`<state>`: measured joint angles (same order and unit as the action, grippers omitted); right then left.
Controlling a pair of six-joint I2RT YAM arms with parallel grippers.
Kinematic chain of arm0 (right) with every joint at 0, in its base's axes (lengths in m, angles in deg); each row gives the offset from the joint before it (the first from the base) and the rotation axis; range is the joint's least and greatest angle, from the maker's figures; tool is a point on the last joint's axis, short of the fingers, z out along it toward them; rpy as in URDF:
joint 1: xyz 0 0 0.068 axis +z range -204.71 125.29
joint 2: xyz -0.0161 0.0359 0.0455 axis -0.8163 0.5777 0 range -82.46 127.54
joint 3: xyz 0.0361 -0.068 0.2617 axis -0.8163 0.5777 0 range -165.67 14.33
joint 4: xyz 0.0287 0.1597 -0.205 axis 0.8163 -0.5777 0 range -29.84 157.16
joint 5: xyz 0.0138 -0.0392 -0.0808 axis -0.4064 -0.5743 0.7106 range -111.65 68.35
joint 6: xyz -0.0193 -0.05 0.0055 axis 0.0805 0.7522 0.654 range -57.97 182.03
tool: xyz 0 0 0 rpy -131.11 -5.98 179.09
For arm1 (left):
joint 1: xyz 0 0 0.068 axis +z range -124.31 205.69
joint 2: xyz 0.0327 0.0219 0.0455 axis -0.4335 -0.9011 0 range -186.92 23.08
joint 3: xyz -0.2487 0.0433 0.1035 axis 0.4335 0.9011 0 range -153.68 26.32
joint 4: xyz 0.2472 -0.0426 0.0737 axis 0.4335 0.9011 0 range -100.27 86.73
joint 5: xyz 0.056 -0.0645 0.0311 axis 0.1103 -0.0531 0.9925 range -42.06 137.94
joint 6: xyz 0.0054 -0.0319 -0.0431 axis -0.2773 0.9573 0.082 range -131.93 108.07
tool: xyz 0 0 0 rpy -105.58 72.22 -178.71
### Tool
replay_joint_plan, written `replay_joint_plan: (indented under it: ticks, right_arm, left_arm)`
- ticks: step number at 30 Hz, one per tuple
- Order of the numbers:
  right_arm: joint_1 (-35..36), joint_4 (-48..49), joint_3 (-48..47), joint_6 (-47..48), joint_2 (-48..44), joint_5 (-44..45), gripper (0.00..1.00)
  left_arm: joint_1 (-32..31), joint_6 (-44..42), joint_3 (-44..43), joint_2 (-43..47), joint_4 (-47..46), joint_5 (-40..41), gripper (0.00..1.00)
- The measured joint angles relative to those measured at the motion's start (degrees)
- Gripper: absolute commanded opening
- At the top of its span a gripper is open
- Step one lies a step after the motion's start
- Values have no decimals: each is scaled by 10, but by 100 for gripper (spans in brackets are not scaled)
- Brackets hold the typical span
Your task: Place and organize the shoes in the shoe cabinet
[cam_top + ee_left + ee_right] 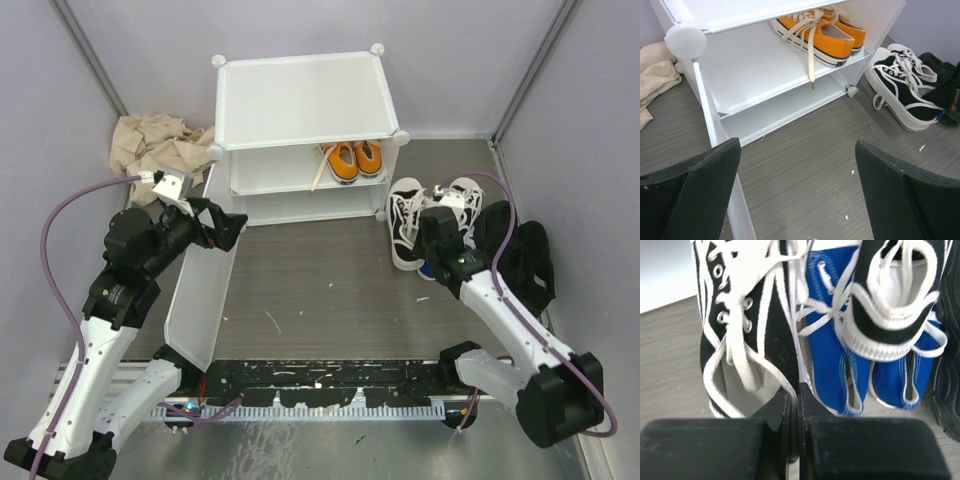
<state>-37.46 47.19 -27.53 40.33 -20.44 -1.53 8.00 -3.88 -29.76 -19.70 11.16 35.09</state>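
The white shoe cabinet (300, 100) stands at the back, its door panel (205, 290) swung open to the left. An orange pair of shoes (353, 160) (820, 32) rests on its upper shelf. Right of the cabinet lie two black-and-white sneakers (405, 215) (740, 315), partly over a blue pair (830, 355). An all-black pair (525, 255) lies further right. My right gripper (432, 225) (798, 390) is shut on the collar edge of the left black-and-white sneaker. Beside the open door, my left gripper (225, 228) (797, 150) is open and holds nothing.
A crumpled beige cloth (150, 145) lies left of the cabinet against the wall. Grey walls close in both sides. A black rail (320, 385) runs along the near edge between the arm bases. A loose orange-shoe lace (811, 60) hangs over the shelf edge.
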Motion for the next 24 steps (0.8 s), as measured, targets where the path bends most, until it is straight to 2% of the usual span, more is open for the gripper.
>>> replay_joint_plan:
  ticks: [3, 7, 11, 14, 15, 16, 18, 22, 24]
  right_arm:
    - [56, -52, 0, -10, -66, 15, 1]
    - [155, -115, -1, -36, -94, 25, 1]
    - [297, -128, -5, -62, -63, 22, 1]
    - [391, -101, -21, -71, -2, 14, 1]
    - [412, -82, -28, -72, 24, 12, 4]
    - [427, -61, -35, -72, 50, 8, 14]
    - [443, -10, -46, -72, 100, -1, 44]
    - [445, 71, -69, -71, 175, 3, 73]
    - [445, 87, -76, -67, 188, 19, 81]
  left_arm:
    - [0, 0, 0, 0, 0, 0, 98]
    - [0, 0, 0, 0, 0, 0, 98]
    - [0, 0, 0, 0, 0, 1, 98]
    - [0, 0, 0, 0, 0, 2, 98]
    - [0, 0, 0, 0, 0, 2, 98]
    - [0, 0, 0, 0, 0, 2, 98]
    - [0, 0, 0, -1, 0, 3, 98]
    - [0, -2, 0, -3, 0, 3, 98]
    - [0, -2, 0, -3, 0, 3, 98]
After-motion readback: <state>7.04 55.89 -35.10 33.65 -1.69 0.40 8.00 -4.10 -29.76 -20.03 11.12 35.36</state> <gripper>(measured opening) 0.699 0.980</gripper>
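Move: The right hand already holds the black shoe by its heel. The open floor spot where this shoe is to go lies about 30 cm to the hand's left, 9 cm back and 9 cm below. The nearer blue shoe sits some 8 cm below the hand, 3 cm ahead and 2 cm right; the second black shoe about 8 cm ahead and 8 cm right, slightly lower. From the left hand the spot is roughly 10 cm right, 4 cm back and 28 cm below. Leftwards in a quick arc, the right hand carries the black shoe about 26 cm away from the blue shoes to the clear floor, drawing back about 11 cm on the way, then easing a little forward at the end. It rises slightly first, then sinks, turning some 40 degrees counter-clockwise; the fingers open at the end and let go of the heel. ##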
